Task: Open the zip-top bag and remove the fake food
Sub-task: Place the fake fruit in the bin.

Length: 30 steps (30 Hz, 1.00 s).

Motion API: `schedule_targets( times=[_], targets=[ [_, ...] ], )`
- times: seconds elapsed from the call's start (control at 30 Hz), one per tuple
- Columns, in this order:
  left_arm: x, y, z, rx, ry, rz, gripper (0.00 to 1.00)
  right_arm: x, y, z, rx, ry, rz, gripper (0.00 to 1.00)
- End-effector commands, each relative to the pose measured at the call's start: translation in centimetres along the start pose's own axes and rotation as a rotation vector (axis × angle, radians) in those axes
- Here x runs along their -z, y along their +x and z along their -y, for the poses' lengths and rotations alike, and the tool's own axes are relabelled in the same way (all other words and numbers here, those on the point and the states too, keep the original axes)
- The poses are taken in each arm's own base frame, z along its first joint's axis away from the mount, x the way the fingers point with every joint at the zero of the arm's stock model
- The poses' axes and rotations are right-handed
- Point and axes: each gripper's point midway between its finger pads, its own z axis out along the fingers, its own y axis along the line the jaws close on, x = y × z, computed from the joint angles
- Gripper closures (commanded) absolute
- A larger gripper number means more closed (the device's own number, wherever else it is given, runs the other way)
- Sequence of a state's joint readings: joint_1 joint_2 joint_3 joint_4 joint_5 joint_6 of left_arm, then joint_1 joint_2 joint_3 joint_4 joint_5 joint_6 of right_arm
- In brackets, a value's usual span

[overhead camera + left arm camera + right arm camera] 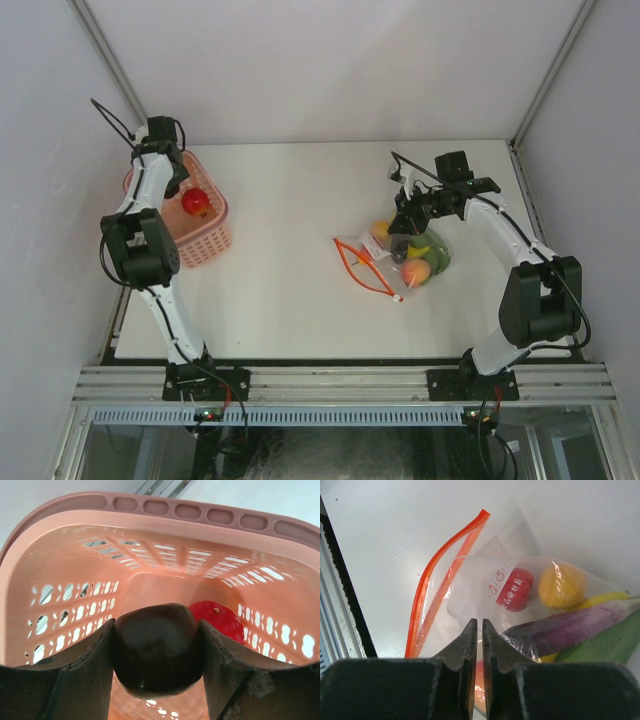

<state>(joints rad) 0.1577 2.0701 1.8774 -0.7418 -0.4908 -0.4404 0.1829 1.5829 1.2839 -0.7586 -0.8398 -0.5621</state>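
Observation:
The clear zip-top bag lies on the white table, and its red-orange zipper strip gapes open at the left. Fake food shows through the film: a red piece, a yellow round one, a purple eggplant and a green leaf. My right gripper is shut and empty, held above the bag. My left gripper is closed on a dark round fruit, hanging inside the pink basket above a red fruit.
The pink basket stands at the table's left side, with the red fruit in it. The bag sits right of centre under the right gripper. White walls enclose the table on three sides.

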Motion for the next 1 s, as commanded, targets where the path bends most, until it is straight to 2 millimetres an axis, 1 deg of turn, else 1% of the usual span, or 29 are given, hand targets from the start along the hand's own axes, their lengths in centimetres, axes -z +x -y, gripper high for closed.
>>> schedule_targets(
  times=[0.0,0.17,0.4,0.47,0.67,0.77,0.97],
  targets=[
    [0.8,-1.5,-0.9,0.010,-0.022,0.049,0.56,0.6,-1.3,0.1,0.034,0.013,0.039,0.93],
    [0.8,-1.4,-1.2,0.011,-0.042,0.049,0.36,0.7,-1.4,0.0,0.036,0.009,0.042,0.93],
    [0.8,-1.5,-1.5,0.008,-0.058,0.053,0.15,0.8,-1.4,0.0,0.035,0.006,0.045,0.93],
    [0.8,-1.4,-1.5,0.007,-0.058,0.051,0.13,0.8,-1.4,0.0,0.036,0.007,0.045,0.93],
    [1.2,-1.5,-1.8,0.004,-0.056,0.052,0.11,0.9,-1.6,-0.1,0.041,0.008,0.050,0.93],
    [2.2,-2.1,-1.8,-0.006,-0.027,0.059,0.10,1.2,-1.7,-0.3,0.045,0.008,0.058,0.92],
    [5.2,-2.7,-1.7,-0.023,0.077,0.099,0.08,1.3,-2.0,-0.6,0.053,0.000,0.068,0.92]
  ],
)
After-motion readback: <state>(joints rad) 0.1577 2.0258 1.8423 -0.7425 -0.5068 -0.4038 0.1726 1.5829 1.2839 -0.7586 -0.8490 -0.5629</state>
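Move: The left hand, still holding the dark plum, is over the bin, whose middle lies about 4 cm back, 4 cm to its right and 9 cm below. The red fruit in the bin lies about 2 cm ahead, 6 cm to the right and 11 cm down. From the right hand, the bin's middle is some 55 cm left, 12 cm ahead and 10 cm below. Nearly still over the bin, the left fingers open and release the dark plum, then rise and draw back about 1 cm. ##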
